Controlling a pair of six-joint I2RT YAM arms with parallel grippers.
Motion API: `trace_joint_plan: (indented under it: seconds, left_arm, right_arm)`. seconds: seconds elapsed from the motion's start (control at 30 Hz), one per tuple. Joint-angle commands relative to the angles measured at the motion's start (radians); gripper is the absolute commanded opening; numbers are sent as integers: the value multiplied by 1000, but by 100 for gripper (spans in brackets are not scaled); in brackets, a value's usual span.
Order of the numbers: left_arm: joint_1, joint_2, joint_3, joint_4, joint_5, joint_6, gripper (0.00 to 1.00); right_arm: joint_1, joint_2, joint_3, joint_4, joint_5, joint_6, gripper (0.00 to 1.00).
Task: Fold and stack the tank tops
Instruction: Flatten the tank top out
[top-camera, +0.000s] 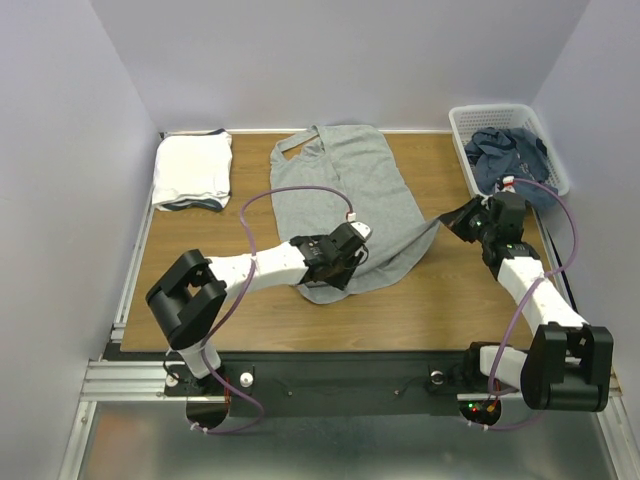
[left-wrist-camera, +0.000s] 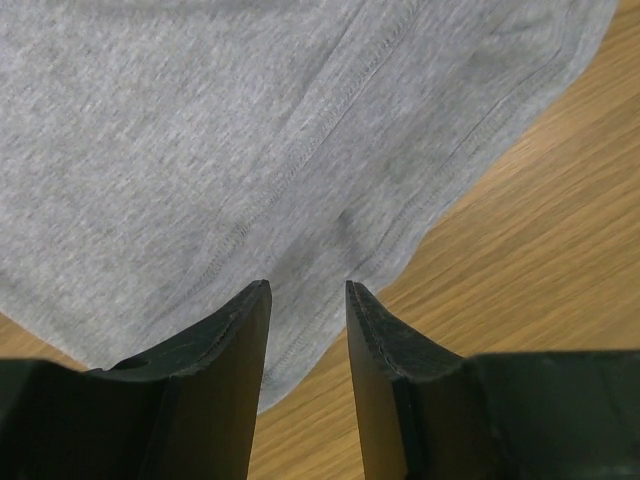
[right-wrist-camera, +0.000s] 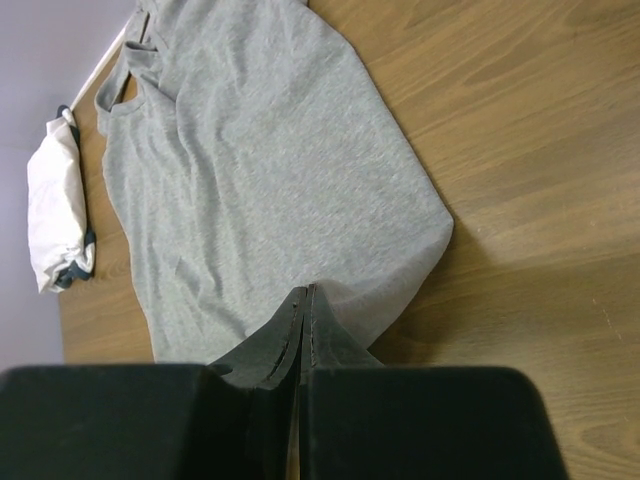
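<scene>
A heather grey tank top lies spread flat in the middle of the table, its straps toward the far wall. My left gripper hovers over its near hem. In the left wrist view the left gripper is open, with only grey tank top and wood showing in the gap. My right gripper is at the hem's right corner, which is drawn to a point toward it. In the right wrist view the right gripper is shut, pinching the edge of the grey tank top.
A folded white stack with a dark edge sits at the far left corner, also seen as the folded white stack. A white lattice basket at the far right holds dusty blue garments. Bare wood shows along the near edge.
</scene>
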Motion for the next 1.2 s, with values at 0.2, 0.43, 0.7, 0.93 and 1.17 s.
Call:
trace_joint_plan:
  seconds: [0.2, 0.43, 0.7, 0.93, 1.17]
  left_arm:
    - [-37, 72, 105, -87, -150, 125, 47]
    - [-37, 104, 122, -85, -183, 161, 46]
    - [-37, 122, 132, -75, -183, 193, 19]
    - [-9, 121, 154, -67, -204, 190, 0]
    - [100, 90, 191, -46, -106, 174, 0]
  right_arm:
    - [-6, 7, 6, 40, -16, -20, 1]
    - [-6, 7, 3, 41, -12, -22, 1]
    - [-6, 7, -1, 43, -6, -22, 1]
    - [-6, 11, 2, 44, 1, -19, 1]
    - [-6, 71, 33, 60, 1, -26, 1]
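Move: The open left hand hangs just above the tank top's lower panel; the spot it will grip lies about 2 cm ahead, 1 cm left and 3 cm below. The tank top's middle is some 21 cm straight ahead, and the raised hem corner held by the right hand about 12 cm ahead, 25 cm right and 8 cm higher. From the right hand the grip spot lies roughly 10 cm back, 26 cm left and 10 cm below. Left hand sinks about 2.5 cm, pinches the cloth and draws it forward some 3 cm; right keeps holding. ##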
